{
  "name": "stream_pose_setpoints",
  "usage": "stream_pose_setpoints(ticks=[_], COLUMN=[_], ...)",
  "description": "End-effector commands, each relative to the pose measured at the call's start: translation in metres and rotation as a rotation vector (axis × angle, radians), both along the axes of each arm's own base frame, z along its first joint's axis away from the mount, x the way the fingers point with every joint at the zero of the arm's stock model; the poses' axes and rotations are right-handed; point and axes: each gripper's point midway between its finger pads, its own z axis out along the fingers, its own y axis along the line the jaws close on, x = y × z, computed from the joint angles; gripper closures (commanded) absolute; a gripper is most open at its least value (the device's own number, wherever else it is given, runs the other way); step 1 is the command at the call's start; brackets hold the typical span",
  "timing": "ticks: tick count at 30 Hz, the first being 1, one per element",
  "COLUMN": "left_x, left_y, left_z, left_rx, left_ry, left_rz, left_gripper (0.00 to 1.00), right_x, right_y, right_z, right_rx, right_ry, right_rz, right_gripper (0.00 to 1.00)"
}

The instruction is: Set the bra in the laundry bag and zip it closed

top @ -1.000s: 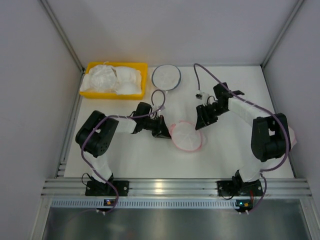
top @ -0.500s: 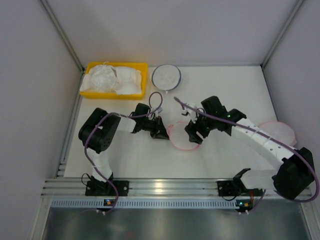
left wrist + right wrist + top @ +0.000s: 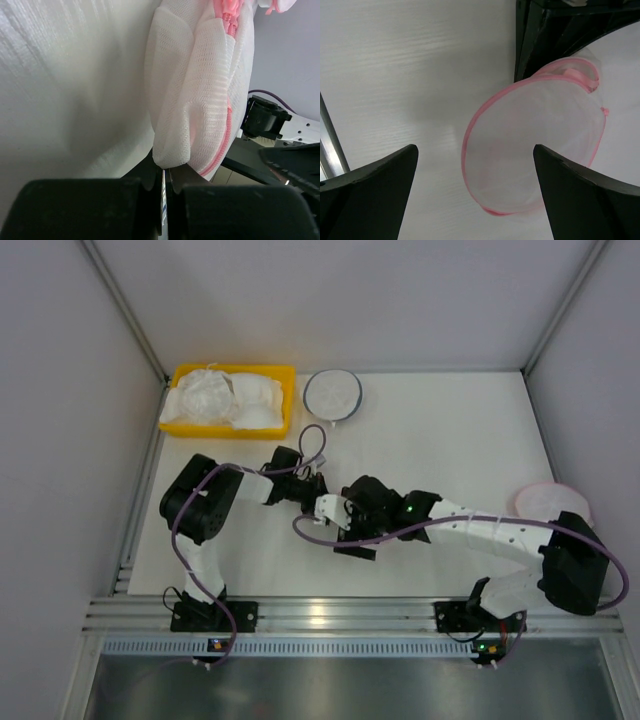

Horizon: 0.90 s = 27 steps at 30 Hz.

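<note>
The laundry bag [image 3: 535, 145], round white mesh with a pink rim and zip, lies on the table under my right gripper [image 3: 475, 148], which hangs open and wide above it with nothing between its fingers. In the left wrist view the laundry bag [image 3: 195, 90] bulges just ahead of my left gripper [image 3: 167, 175], which is shut on the bag's edge. From above, my right gripper [image 3: 355, 540] covers most of the bag, and my left gripper [image 3: 320, 503] sits right beside it. White bra fabric [image 3: 225, 395] lies heaped in the yellow bin [image 3: 285, 373].
A round white bag with a dark rim [image 3: 332, 393] lies at the back, right of the bin. Another pink-rimmed bag [image 3: 548, 502] sits at the right edge by my right arm's elbow. Purple cables loop over both arms.
My right arm has swung left from beside the bag to over it, and its jaws have spread wide. The left gripper has kept its hold and place.
</note>
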Motion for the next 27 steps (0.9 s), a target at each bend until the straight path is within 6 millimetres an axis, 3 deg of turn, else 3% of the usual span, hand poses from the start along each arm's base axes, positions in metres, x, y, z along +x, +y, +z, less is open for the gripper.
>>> stream_pose_setpoints(ticks=[1, 5, 8, 13, 14, 15, 17, 22, 24, 25, 26, 27], left_x=[0.008, 0.007, 0.007, 0.009, 0.008, 0.008, 0.008, 0.004, 0.005, 0.000, 0.001, 0.001], left_y=[-0.001, 0.001, 0.003, 0.006, 0.007, 0.007, 0.008, 0.012, 0.015, 0.018, 0.020, 0.021], left_z=[0.008, 0.008, 0.009, 0.007, 0.007, 0.006, 0.004, 0.000, -0.002, -0.004, -0.005, -0.005], left_rx=[-0.028, -0.023, -0.026, -0.022, -0.019, -0.017, -0.007, 0.029, 0.041, 0.067, 0.077, 0.078], left_ry=[-0.030, -0.030, -0.033, -0.041, -0.044, -0.051, -0.069, -0.079, -0.127, -0.109, -0.123, -0.158], left_rz=[-0.015, -0.014, -0.013, -0.010, -0.010, -0.015, -0.026, -0.062, -0.096, -0.107, -0.117, -0.144], left_gripper=[1.00, 1.00, 1.00, 1.00, 1.00, 1.00, 1.00, 1.00, 1.00, 1.00, 1.00, 1.00], right_x=[0.003, 0.029, 0.045, 0.046, 0.046, 0.039, 0.037, 0.041, 0.052, 0.053, 0.068, 0.068], right_y=[0.009, 0.000, -0.006, -0.001, 0.004, 0.011, 0.016, 0.023, 0.013, 0.017, 0.005, -0.003], right_z=[-0.009, -0.017, -0.016, 0.010, 0.025, 0.033, 0.043, 0.062, 0.068, 0.077, 0.082, 0.081], right_rx=[-0.029, -0.129, -0.153, -0.074, -0.023, 0.010, 0.035, 0.110, 0.130, 0.174, 0.195, 0.186], right_ry=[-0.084, -0.254, -0.334, -0.355, -0.348, -0.305, -0.280, -0.172, -0.123, -0.075, -0.046, -0.004], right_rz=[0.008, -0.096, -0.165, -0.172, -0.184, -0.164, -0.167, -0.178, -0.224, -0.208, -0.266, -0.278], right_gripper=[0.01, 0.00, 0.18, 0.63, 0.72, 0.87, 0.99, 1.00, 1.00, 1.00, 1.00, 1.00])
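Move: The pink-trimmed laundry bag spreads just in front of the open right hand, its middle about 4 cm ahead, 3 cm to the right and 5 cm below. The left fingertips, already shut on the bag's left edge, are some 6 cm ahead of the right hand, 5 cm to its left and 6 cm lower; from them the bag's middle is 8 cm right, 2 cm back and 1 cm higher. The blue-rimmed bag lies about 34 cm ahead of the right hand, 4 cm left, 9 cm lower. The bag's mesh is pinched up by the right hand: open at first, it dips about 3.5 cm while reaching forward as far, tilting some 15 degrees, and shuts on a fold. It then draws the fold up roughly 9 cm and a little farther forward, turning slightly clockwise. The left fingers keep their grip on the edge, easing a little left and down late on. ##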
